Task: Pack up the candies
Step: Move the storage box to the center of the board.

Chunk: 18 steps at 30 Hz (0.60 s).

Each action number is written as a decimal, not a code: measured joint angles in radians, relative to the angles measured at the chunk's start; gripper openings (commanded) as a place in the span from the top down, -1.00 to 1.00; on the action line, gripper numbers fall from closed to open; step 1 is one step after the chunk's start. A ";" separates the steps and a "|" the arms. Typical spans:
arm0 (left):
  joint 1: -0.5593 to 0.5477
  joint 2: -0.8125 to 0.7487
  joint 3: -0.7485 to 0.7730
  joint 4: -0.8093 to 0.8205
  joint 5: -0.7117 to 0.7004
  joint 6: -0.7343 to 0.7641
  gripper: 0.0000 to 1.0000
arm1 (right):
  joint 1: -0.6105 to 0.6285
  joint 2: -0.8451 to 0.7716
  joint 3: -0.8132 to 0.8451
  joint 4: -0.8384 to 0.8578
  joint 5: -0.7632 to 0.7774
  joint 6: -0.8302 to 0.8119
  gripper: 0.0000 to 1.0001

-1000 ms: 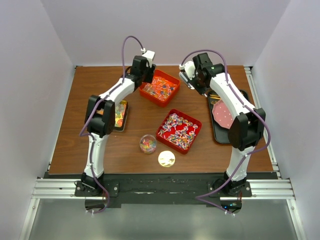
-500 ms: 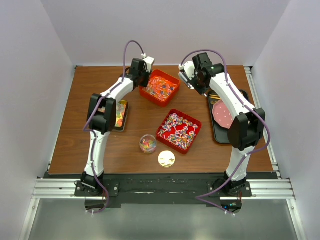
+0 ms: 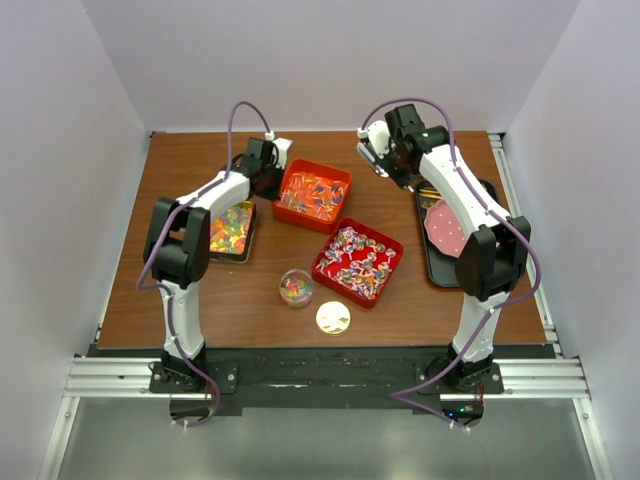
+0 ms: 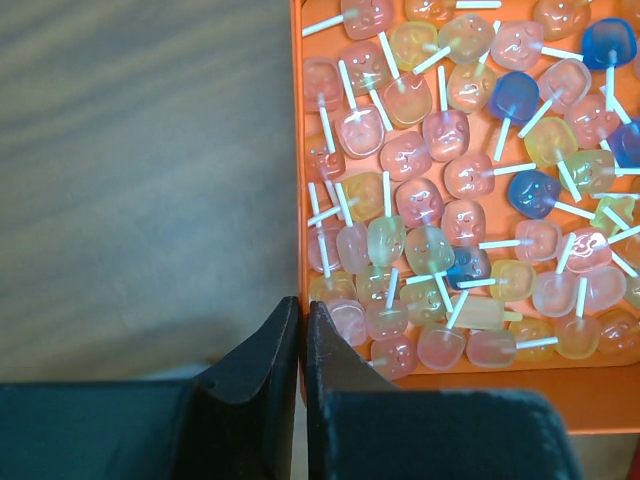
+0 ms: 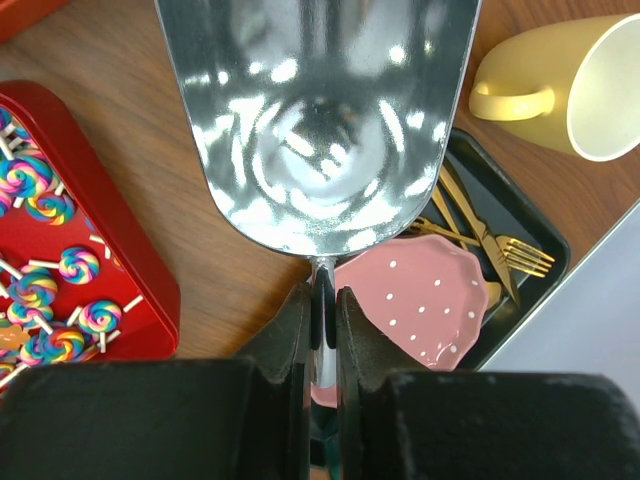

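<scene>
Candies lie in three places: pale pink, yellow and blue lollipops in an orange tray (image 3: 313,195) (image 4: 296,150), swirled lollipops in a red tray (image 3: 358,262) (image 5: 150,300), and gummies in a dark tin (image 3: 231,230). A small clear jar (image 3: 296,288) holds coloured sweets. My left gripper (image 3: 275,178) (image 4: 302,305) is shut on the orange tray's left rim, one finger outside the wall and one inside. At the back right, my right gripper (image 3: 380,160) (image 5: 320,295) is shut on the thin handle of a shiny metal scoop (image 5: 320,120), held above the table.
A round gold lid (image 3: 333,318) lies near the front beside the jar. On the right, a black tray (image 3: 437,272) (image 5: 520,215) carries a pink dotted plate (image 3: 447,232) (image 5: 430,300) and gold cutlery (image 5: 480,235). A yellow mug (image 5: 570,85) stands beside it.
My left gripper has shut on the orange tray's rim. It has moved left and nearer, and the tray has slid and turned with it. The right arm has held still.
</scene>
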 measured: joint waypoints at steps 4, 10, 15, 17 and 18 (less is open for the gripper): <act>0.000 -0.092 -0.120 -0.005 0.014 -0.011 0.37 | 0.000 0.001 0.014 -0.002 -0.002 0.001 1.00; 0.000 -0.168 -0.159 -0.028 0.039 -0.032 0.11 | 0.000 0.002 0.023 -0.002 -0.004 0.001 1.00; -0.001 -0.175 -0.098 -0.025 0.040 -0.027 0.12 | 0.000 0.002 0.023 -0.002 -0.004 0.001 1.00; -0.001 -0.150 -0.042 -0.022 0.040 -0.014 0.14 | 0.000 0.002 0.023 -0.002 -0.004 0.001 1.00; -0.001 -0.126 -0.005 -0.021 0.040 -0.007 0.15 | 0.000 0.002 0.023 -0.002 -0.004 0.001 1.00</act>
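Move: The left hand has the orange storage box pinched by its left rim, so the box's middle lies about 7 cm to its right, level fore and aft, and some 3 cm lower. The gummy candy box stands about 10 cm left and 7 cm back, the red box some 17 cm right and 12 cm back, and the glass jar 4 cm right and 18 cm back. From the right hand the orange box is roughly 18 cm left, 1 cm ahead and 15 cm below. Back towards the base, almost level, the left hand drags the orange box by its left rim, travelling about 4.5 cm in all and opening its fingers to nearly half wide late in that pull. It then rises some 6 cm off the rim, swinging forward again by about 4 cm, fingers staying open. ##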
